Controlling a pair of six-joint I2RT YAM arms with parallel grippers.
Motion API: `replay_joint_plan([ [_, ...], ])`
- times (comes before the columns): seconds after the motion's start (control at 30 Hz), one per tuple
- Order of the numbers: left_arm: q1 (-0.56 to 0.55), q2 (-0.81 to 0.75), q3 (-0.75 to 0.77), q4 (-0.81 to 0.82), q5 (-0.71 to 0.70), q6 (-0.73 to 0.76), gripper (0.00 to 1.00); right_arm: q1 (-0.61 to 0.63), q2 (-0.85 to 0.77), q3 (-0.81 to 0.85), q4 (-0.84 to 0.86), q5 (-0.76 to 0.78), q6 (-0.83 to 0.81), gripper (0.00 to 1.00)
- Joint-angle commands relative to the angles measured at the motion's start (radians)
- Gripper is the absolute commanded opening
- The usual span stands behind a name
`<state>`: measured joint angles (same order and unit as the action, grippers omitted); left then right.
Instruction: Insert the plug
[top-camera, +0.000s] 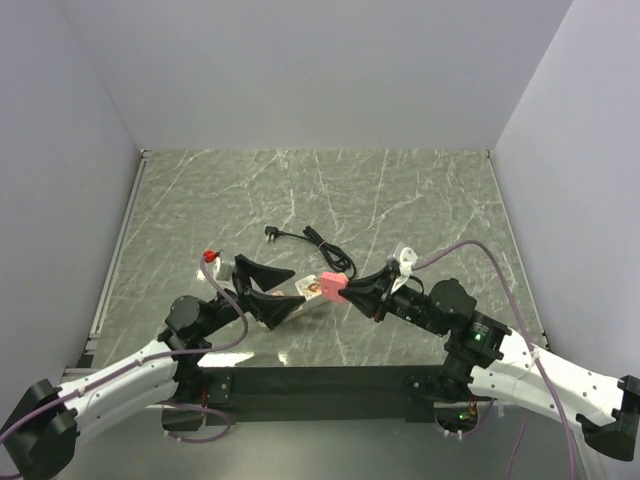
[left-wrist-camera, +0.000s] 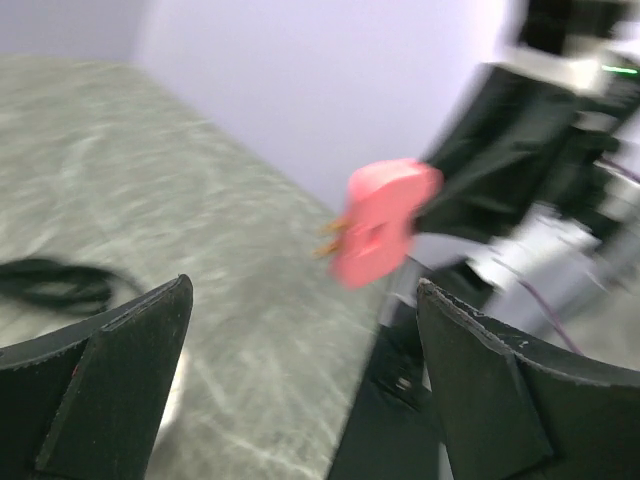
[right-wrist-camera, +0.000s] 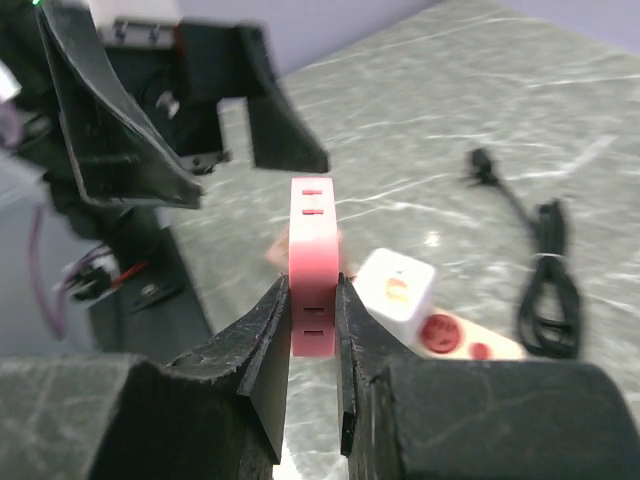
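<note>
My right gripper is shut on a flat pink plug, pinching its lower half between the jaws. The left wrist view shows the pink plug with brass prongs sticking out toward the left. Just beyond it on the table lies a beige power strip with red buttons and a white cube on it. My left gripper stands wide open facing the plug from the left, holding nothing.
A black cable lies coiled on the marble table behind the strip, its small black end pointing left. Grey walls close in the left, right and back. A black base bar runs along the near edge.
</note>
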<state>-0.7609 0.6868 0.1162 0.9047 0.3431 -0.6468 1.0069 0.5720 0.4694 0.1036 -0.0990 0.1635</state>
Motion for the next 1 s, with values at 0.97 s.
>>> replay_joint_plan([
  [0.97,-0.202,-0.265,-0.101,-0.777,-0.978,-0.361,0.99,-0.248,0.744,0.337,-0.122,0.397,0.113,0.0],
])
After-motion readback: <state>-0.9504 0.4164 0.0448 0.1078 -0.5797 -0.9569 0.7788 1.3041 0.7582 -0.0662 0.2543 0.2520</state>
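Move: The power strip's free end socket, likely goal of the pink plug held in the right hand, lies about 15 cm ahead, 2 cm left and 22 cm below that hand. The white cube adapter beside it is some 13 cm ahead and 6 cm left, the coiled cable 24 cm ahead, straight out. The wooden cube adapter sits about 8 cm ahead, 4 cm left and 18 cm below the open, empty left hand; from there the white cube is 11 cm ahead and 2 cm right. The pink plug, still pinched in the right fingers, is carried forward about 15 cm and then also down some 13 cm towards the strip's free end, the hand turning clockwise and tipping its fingers down. Meanwhile the left hand, staying wide open, sinks about 14 cm, swinging left and a little forward towards the wooden cube, while turning counter-clockwise and tipping down. ##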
